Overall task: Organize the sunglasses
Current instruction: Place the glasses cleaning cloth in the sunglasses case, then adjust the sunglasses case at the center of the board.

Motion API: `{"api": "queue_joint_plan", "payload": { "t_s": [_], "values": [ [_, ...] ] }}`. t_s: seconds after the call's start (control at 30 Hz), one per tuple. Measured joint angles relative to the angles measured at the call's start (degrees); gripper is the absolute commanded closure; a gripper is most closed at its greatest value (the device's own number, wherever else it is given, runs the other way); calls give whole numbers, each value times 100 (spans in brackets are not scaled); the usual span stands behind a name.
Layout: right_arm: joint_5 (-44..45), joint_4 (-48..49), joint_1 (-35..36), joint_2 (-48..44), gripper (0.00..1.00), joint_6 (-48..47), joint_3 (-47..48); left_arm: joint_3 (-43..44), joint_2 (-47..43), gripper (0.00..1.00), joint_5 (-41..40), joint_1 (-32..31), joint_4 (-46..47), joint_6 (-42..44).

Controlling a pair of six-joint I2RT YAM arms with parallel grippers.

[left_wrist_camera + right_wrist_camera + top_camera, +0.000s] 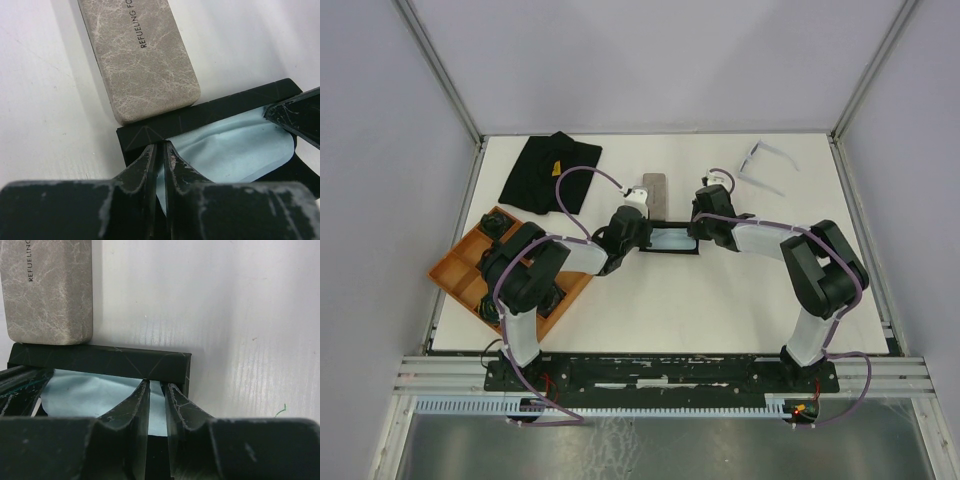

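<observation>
The pale-framed sunglasses [766,160] lie unfolded at the table's far right, apart from both arms. Both grippers meet mid-table over a flat black case [668,246] [225,107] [100,360] with a light blue cloth [235,150] [85,392] spread in it. My left gripper [648,233] [161,145] stands at the case's left corner, jaws parted by a thin slit over the cloth's edge. My right gripper [692,234] [156,384] stands at the right corner, jaws slightly apart, cloth showing through the gap. Neither holds anything that I can see.
A grey marbled oblong case [654,190] [145,55] [50,290] lies closed just behind the black case, touching it. A black fabric piece [550,172] lies at the far left. An orange compartment tray [468,268] sits under the left arm at the table's left edge.
</observation>
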Motion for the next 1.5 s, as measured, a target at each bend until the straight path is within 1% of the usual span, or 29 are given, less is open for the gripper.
{"api": "queue_joint_plan", "payload": {
  "t_s": [0.1, 0.2, 0.4, 0.53, 0.83, 1.1, 1.5],
  "values": [
    [-15, 4, 0, -15, 64, 0, 0, 0, -4, 73, 92, 2, 22, -2],
    [-28, -2, 2, -81, 60, -2, 0, -2, -39, 66, 151, 2, 26, -4],
    [-24, -63, -9, -323, 55, -9, 0, -52, -254, 54, 221, 22, 33, -13],
    [-57, -85, -9, -562, 54, -9, -33, -273, -562, 48, 221, 44, 42, -24],
    [-175, -254, -11, -1482, 53, -116, -490, -743, -1126, 46, 227, 59, -24, -221],
    [-109, -520, -11, -2232, 53, -221, -951, -881, -1182, 45, 326, 59, -387, -483],
    [7, -752, -13, -2710, 52, -249, -1298, -946, -1182, 43, 837, -50, -557, -861]
  ]
}}
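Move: Both hands stand low in the black sunglasses case at the two ends of the blue cleaning cloth. The cloth's middle lies about 6 cm right and 1 cm back of the left hand, roughly 1 cm below it. The case's middle is 6 cm right of that hand, level fore and aft; the grey box is some 10 cm ahead and 2 cm right of it. From the right hand, the cloth's middle is about 6 cm left, 1 cm back and 1 cm below. Both grippers let go of the cloth's ends, their fingers spreading on to about half open, and lift out of the case. The right hand climbs some 7 cm, then draws back about as far and slightly right; the left rises nearly 4 cm, backs off about 6 cm while sinking again, and tips its fingers slightly down. ##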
